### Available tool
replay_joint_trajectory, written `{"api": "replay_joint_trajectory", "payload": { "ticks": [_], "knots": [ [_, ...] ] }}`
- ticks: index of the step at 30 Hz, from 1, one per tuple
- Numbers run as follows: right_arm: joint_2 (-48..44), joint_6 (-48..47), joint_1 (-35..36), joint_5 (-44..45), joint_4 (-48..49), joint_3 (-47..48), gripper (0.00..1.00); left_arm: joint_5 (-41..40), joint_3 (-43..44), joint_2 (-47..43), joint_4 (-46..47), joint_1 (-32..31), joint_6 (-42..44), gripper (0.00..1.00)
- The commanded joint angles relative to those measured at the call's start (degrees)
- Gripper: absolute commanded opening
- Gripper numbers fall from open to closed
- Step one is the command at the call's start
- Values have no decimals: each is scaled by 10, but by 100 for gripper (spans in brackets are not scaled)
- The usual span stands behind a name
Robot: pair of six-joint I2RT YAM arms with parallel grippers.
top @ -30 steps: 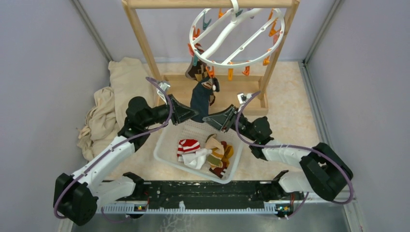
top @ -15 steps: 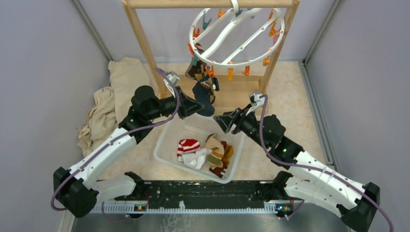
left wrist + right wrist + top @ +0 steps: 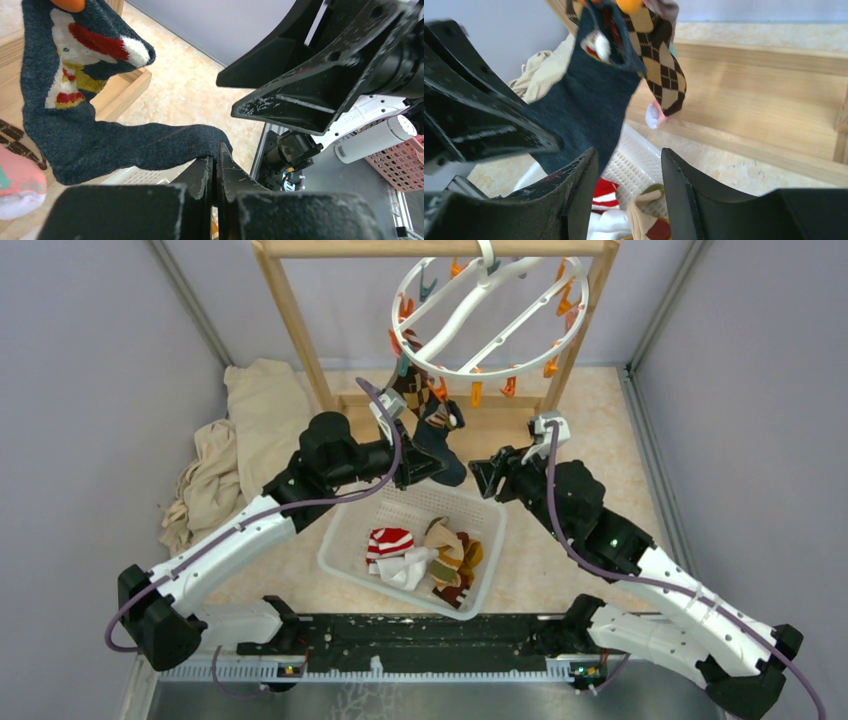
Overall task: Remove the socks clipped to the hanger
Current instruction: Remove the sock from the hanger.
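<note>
The hanger (image 3: 470, 310), a white ring with orange and teal clips, hangs from the wooden frame. A navy sock (image 3: 441, 445) with a red and white pattern hangs from an orange clip (image 3: 70, 4). My left gripper (image 3: 425, 468) is shut on that sock's (image 3: 100, 145) loose lower end, as the left wrist view (image 3: 216, 152) shows. A brown argyle sock (image 3: 659, 60) and a pink one (image 3: 655, 114) hang clipped just behind it. My right gripper (image 3: 482, 476) stands open and holds nothing, just right of the navy sock (image 3: 584, 105), its jaws (image 3: 629, 157) over the basket.
A white perforated basket (image 3: 340, 540) below the grippers holds several socks, among them a red-white striped one (image 3: 390, 540). The wooden frame's (image 3: 300, 330) posts and base board flank the hanger. A beige cloth (image 3: 230, 460) lies crumpled at the left wall.
My left gripper has carried the navy sock's end up and right, toward the hanger. My right gripper has drawn away to the right of the sock and stands wider open.
</note>
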Motion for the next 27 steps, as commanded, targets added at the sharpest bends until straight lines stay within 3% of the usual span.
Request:
{"api": "replay_joint_trajectory", "payload": {
  "ticks": [1,15,20,21,22,23,27],
  "knots": [
    [36,-49,30,24,13,70,50,-21,23,-1,-18,-10,19,0],
    [165,-181,143,183,136,172,54,-149,-18,-67,-87,0,46,0],
    [181,-213,171,237,226,141,62,-123,-5,-63,-102,48,40,0],
    [181,-219,175,244,246,134,64,-106,-5,-61,-100,62,36,0],
    [182,-223,180,250,268,115,85,-90,-5,-58,-98,85,32,0],
    [183,-241,187,256,289,99,97,-72,-5,-56,-95,102,27,0],
    [190,-320,232,336,417,8,98,-18,2,-44,-84,149,13,0]
  ]
}}
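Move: The orange clip holding the dark blue sock sits about 11 cm ahead of the right hand, 9 cm to its left and 13 cm higher. A yellow clip hangs on the ring 7 cm to the right of that clip; the checkered sock hangs roughly 6 cm beyond and 4 cm left of it, lower. From the left hand, which already pinches the sock's toe, the clip is some 9 cm ahead, 0 cm sideways and 12 cm up. Swinging left about 8 cm and rising some 6 cm, the right hand closes in on the orange clip from in front and below, fingertips tipping up nearly 20 degrees; its half-open fingers spread wide near the end. The left hand keeps its pinch on the toe and draws it left and then also forward, turning counter-clockwise. ##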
